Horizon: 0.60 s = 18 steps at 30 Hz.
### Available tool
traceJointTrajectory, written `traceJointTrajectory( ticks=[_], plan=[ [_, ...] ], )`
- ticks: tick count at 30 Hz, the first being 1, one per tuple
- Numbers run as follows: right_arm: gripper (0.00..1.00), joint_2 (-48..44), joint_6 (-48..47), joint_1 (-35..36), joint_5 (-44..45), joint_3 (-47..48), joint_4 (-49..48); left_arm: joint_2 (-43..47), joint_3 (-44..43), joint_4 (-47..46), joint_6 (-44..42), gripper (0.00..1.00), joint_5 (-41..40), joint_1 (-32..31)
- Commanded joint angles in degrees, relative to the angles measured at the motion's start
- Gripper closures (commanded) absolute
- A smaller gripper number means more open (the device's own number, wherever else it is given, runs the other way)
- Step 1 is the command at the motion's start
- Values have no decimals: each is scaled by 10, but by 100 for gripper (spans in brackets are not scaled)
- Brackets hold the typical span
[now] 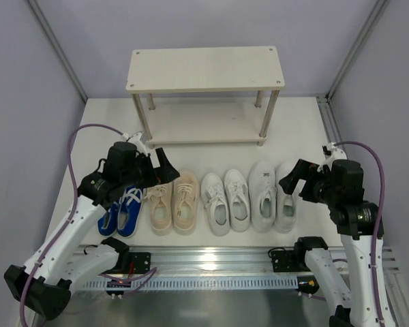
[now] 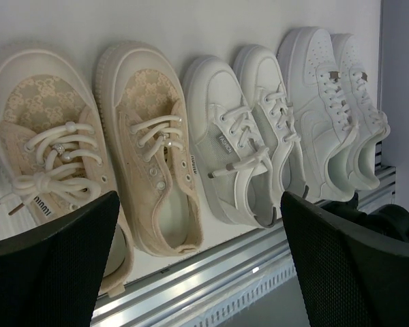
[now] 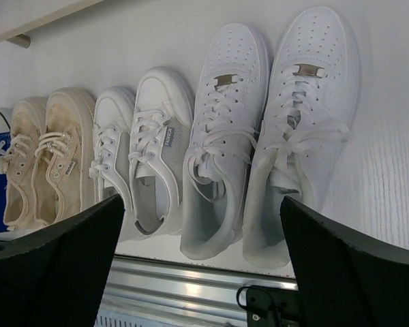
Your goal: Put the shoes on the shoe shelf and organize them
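Observation:
Four pairs of shoes stand in a row on the white table, toes toward the shoe shelf (image 1: 204,68): blue pair (image 1: 121,212), beige canvas pair (image 1: 173,203), smaller white pair (image 1: 225,201), large chunky white pair (image 1: 273,194). My left gripper (image 1: 160,172) is open and empty above the blue and beige shoes. My right gripper (image 1: 294,180) is open and empty above the large white pair. The left wrist view shows the beige pair (image 2: 95,143), smaller white pair (image 2: 249,129) and large white pair (image 2: 334,102). The right wrist view shows the large white pair (image 3: 266,129), smaller white pair (image 3: 140,143), beige pair (image 3: 44,153).
The shelf stands at the back of the table, both boards bare, its lower board (image 1: 201,122) between silver legs. An aluminium rail (image 1: 211,262) runs along the near edge behind the shoes' heels. Grey walls close in left and right.

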State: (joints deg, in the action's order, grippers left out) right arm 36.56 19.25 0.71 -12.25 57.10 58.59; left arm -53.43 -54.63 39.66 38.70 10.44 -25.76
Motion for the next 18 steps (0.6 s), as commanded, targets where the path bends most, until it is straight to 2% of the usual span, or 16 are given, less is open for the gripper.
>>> traceJointTrajectory(
  ticks=[1, 3, 5, 14, 18],
  plan=[
    [3, -9, 13, 2, -35, -31, 8, 8, -12, -25, -16, 0, -16, -1],
    [2, -14, 30, 3, -68, -69, -4, 2, -11, -23, -19, 0, -21, -1],
    [3, -18, 36, 10, -61, -87, -6, -1, -11, -24, -22, 0, -22, -1],
    [3, -9, 70, 39, 65, -104, 7, -9, -1, -40, -25, 0, -28, -1],
    [3, 8, 97, 75, 120, -101, 8, -3, 8, -40, -21, 0, -31, -1]
  ],
)
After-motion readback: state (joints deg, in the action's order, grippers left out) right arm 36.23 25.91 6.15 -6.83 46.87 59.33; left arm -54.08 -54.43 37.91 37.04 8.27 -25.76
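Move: The right-hand pair of white sneakers lies ahead of the right hand and well below: the middle of the pair is about 8 cm ahead, some 2 cm to the right and 18 cm down. The canvas pair is about 17 cm to this hand's left and 6 cm ahead; the shelf's lower board is some 38 cm ahead and 26 cm left. From the left hand the sneakers are roughly 39 cm right and 4 cm ahead, 17 cm down. Down towards the heel ends of the white sneakers goes the right hand, sinking about 7 cm, mostly in the first half, and easing back some 2 cm. It drifts a little left and returns, while the wrist tips the wide-open fingers some 10 degrees more steeply down; nothing is touched yet. ##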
